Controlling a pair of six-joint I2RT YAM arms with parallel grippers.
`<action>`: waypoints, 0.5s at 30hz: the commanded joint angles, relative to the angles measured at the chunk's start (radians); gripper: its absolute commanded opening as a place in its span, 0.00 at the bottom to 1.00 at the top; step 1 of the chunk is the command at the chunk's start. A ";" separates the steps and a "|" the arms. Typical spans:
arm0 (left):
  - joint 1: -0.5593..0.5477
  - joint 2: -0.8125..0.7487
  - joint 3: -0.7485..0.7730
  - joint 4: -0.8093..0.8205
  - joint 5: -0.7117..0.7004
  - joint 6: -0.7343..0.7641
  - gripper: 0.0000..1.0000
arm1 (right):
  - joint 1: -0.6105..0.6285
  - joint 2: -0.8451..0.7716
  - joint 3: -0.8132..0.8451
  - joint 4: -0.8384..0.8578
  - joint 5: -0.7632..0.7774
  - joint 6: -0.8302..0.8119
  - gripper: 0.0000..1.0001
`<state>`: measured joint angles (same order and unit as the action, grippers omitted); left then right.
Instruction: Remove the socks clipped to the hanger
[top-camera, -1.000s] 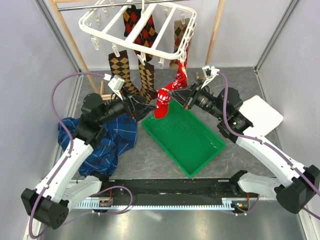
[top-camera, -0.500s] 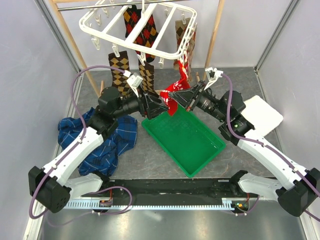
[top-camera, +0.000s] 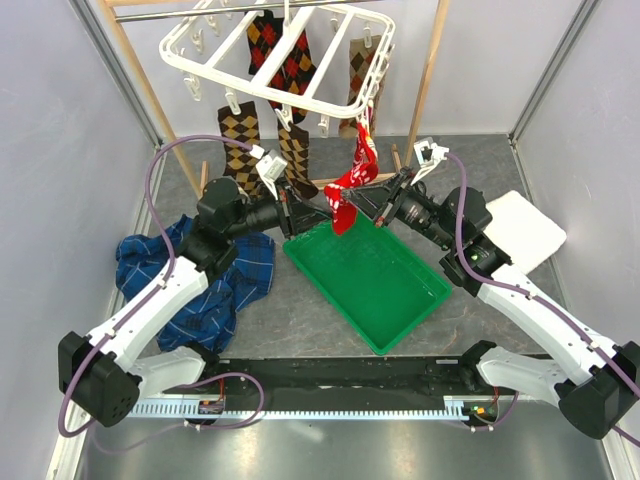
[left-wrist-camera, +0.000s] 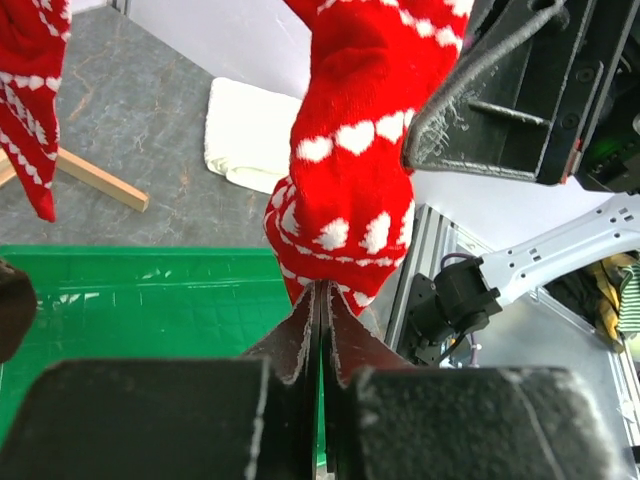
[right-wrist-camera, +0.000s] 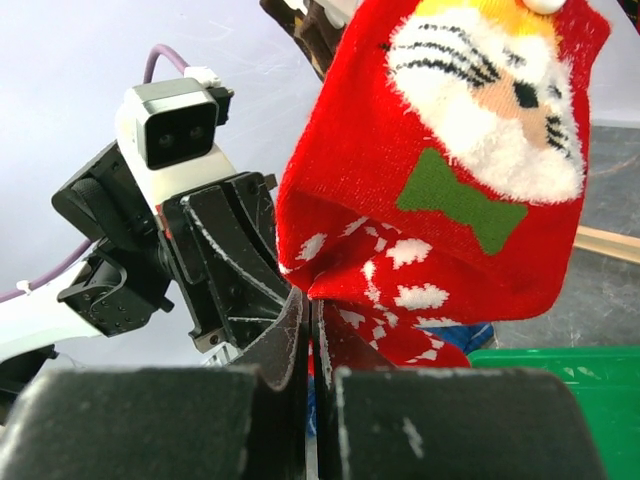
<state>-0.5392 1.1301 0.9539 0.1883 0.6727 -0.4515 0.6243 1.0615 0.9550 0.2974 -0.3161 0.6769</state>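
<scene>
The white hanger (top-camera: 283, 62) hangs at the back with several argyle socks (top-camera: 240, 135) clipped under it. A red sock (top-camera: 352, 185) with white hearts dangles from a clip at the hanger's right edge. My left gripper (top-camera: 327, 211) is shut on its lower end, as the left wrist view shows the jaws (left-wrist-camera: 322, 292) pinching the red sock (left-wrist-camera: 350, 170). My right gripper (top-camera: 358, 200) is shut on a fold of the same sock from the other side (right-wrist-camera: 311, 303), under its whiskered face (right-wrist-camera: 480, 110). The two grippers almost touch.
A green tray (top-camera: 400, 300) lies just below both grippers. A blue plaid cloth (top-camera: 215, 285) lies under the left arm and a white folded cloth (top-camera: 525, 225) at the right. Wooden rack posts (top-camera: 430, 70) stand behind the hanger.
My left arm swung right to the red sock and its jaws closed on the lower end. The right gripper kept its hold and stayed almost in place, with the sock's lower part still hanging at about the same height.
</scene>
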 joint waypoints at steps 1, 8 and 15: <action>-0.004 -0.062 -0.021 0.036 -0.025 -0.004 0.02 | 0.000 -0.001 0.016 0.003 0.014 0.016 0.00; -0.004 -0.076 -0.020 0.004 -0.009 0.022 0.75 | -0.001 0.003 0.034 0.005 0.028 0.003 0.00; -0.005 -0.033 -0.021 0.007 -0.021 0.008 0.88 | 0.000 0.032 0.039 0.046 -0.044 0.049 0.00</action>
<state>-0.5392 1.0733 0.9295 0.1806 0.6575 -0.4458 0.6243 1.0821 0.9562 0.2813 -0.3176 0.6930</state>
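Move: The red sock's foot is right at the left gripper's shut tips, its middle about 3 cm to the right. The right gripper holds the sock some 4 cm right of and 5 cm above the left one; from the right gripper the foot's middle lies about 4 cm below, 2 cm left and 1 cm back. From the left gripper, the small argyle sock hangs about 11 cm ahead and 7 cm left; the green bin's middle is level fore-and-aft, 12 cm right and 30 cm below. Open the left gripper wide from fully shut to let go of the red sock's toe, while easing it back, left and slightly up, only about 1.5 cm in all, so the spread fingers stay beside the toe. Keep the right gripper shut on the sock's foot and let it sink about 1 cm. ##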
